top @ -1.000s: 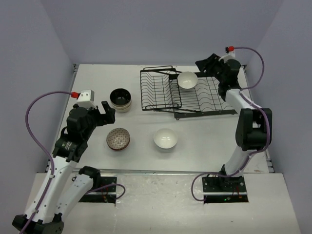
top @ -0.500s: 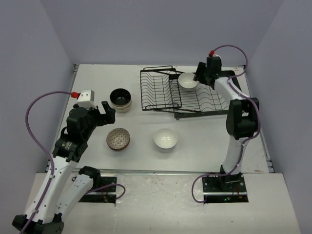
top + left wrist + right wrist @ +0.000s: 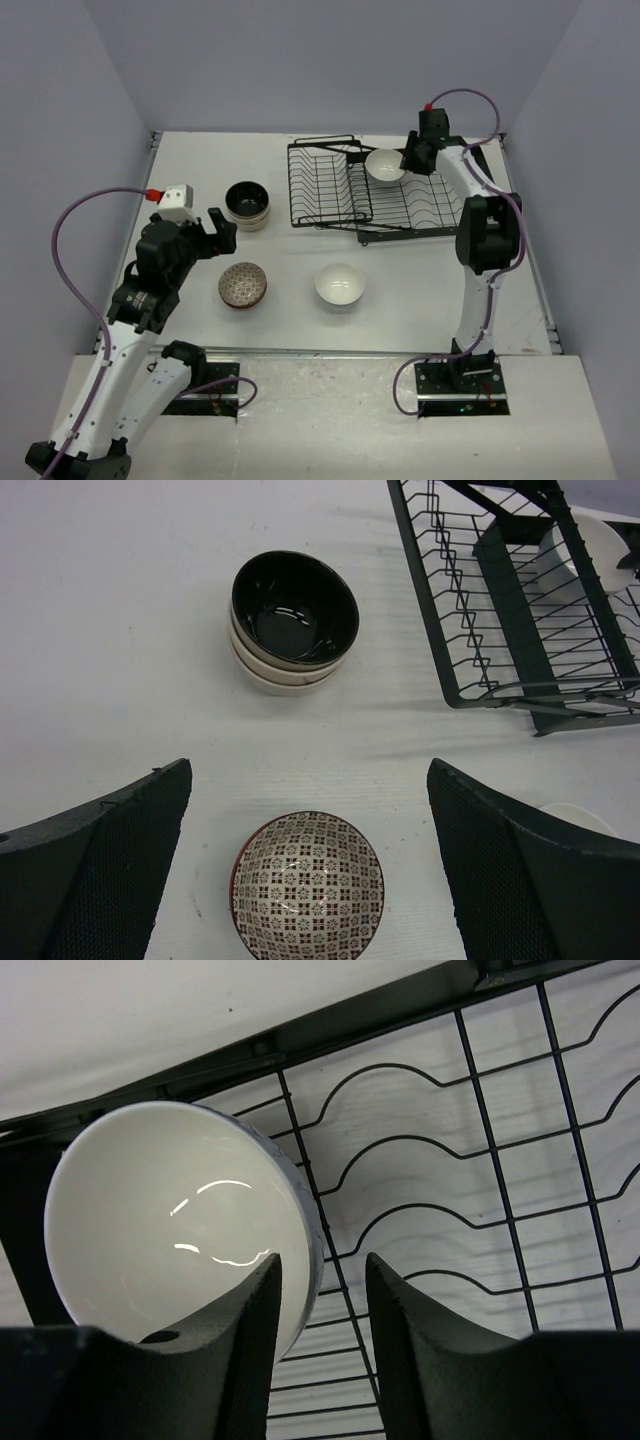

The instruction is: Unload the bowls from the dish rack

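One white bowl [image 3: 384, 165] [image 3: 170, 1220] sits in the wide flat part of the black dish rack [image 3: 330, 190] [image 3: 500, 1160]. My right gripper [image 3: 410, 158] [image 3: 322, 1265] straddles its right rim, one finger [image 3: 230, 1350] inside the bowl and the other outside. A gap still shows beside the outer finger, so the gripper is open. My left gripper [image 3: 215, 228] [image 3: 308, 770] hangs wide open above a reddish-brown patterned bowl [image 3: 243, 285] [image 3: 308, 885] on the table and holds nothing.
A stack of beige bowls with dark insides [image 3: 248, 204] [image 3: 293, 620] stands on the table left of the rack. Another white bowl [image 3: 339, 285] rests on the table in front of the rack. The rack's smaller slotted basket [image 3: 520, 610] holds no bowl.
My right gripper came down to the white bowl, and its jaws narrowed around the rim. The left arm has not moved.
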Tool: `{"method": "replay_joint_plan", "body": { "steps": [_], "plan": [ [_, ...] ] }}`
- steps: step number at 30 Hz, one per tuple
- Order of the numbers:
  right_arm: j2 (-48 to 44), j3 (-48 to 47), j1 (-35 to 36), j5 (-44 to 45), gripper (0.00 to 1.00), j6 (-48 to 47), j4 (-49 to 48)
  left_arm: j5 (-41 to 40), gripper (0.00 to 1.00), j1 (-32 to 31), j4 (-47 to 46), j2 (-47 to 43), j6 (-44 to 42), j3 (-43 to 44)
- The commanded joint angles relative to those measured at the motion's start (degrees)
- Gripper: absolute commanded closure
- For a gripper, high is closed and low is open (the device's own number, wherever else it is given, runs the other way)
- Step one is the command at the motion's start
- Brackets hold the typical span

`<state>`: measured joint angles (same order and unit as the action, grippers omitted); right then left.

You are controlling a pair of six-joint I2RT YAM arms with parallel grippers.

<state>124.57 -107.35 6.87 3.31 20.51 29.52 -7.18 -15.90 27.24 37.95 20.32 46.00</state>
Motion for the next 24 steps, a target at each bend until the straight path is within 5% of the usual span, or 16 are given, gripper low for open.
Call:
{"method": "replay_joint_plan", "body": {
  "steps": [1, 3, 7, 8, 15, 24],
  "plan": [
    [0.84, -2.77, -0.37, -0.24, 0.6, -0.04, 3.26, 0.68, 0.0, -0.27, -2.81, -0.51, -1.16, -0.65],
    [1.89, -4.0, -0.54, -1.2, 0.61, 0.05, 4.75, 0.76, 0.0, -0.27, -2.72, -0.69, -1.16, -0.65],
    [1.9, -3.83, -0.9, -1.99, 0.95, 0.23, 5.2, 0.85, 0.0, -0.27, -2.72, -0.95, -1.16, -0.73],
    [1.9, -3.74, -1.16, -2.86, 0.97, 0.84, 5.2, 0.85, 0.0, -0.27, -2.81, -0.87, -1.16, -0.65],
    [-0.46, 1.15, -2.13, -6.04, 1.0, 4.09, 2.57, 0.85, 0.0, -0.27, -2.72, -1.31, -1.16, -0.73],
    [-14.79, 10.67, -2.21, -4.19, 1.0, 6.21, -5.0, 0.85, 0.0, -0.27, -2.72, -1.22, -1.16, -0.82]
  ]
}}
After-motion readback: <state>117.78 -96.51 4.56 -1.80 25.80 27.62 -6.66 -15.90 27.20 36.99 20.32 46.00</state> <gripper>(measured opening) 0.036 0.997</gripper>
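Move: The white bowl in the rack has its middle about 7 cm left of the right hand, 1 cm ahead and 2 cm below, its right rim already between the open fingers. The wire basket is some 23 cm left and 4 cm back; the white table bowl lies 20 cm left, 29 cm back. From the left hand, the racked bowl is about 30 cm ahead and 46 cm right, 16 cm lower. Right hand sinks about 2 cm, pinches the racked bowl's right rim, then draws back some 3 cm, rising slightly. ##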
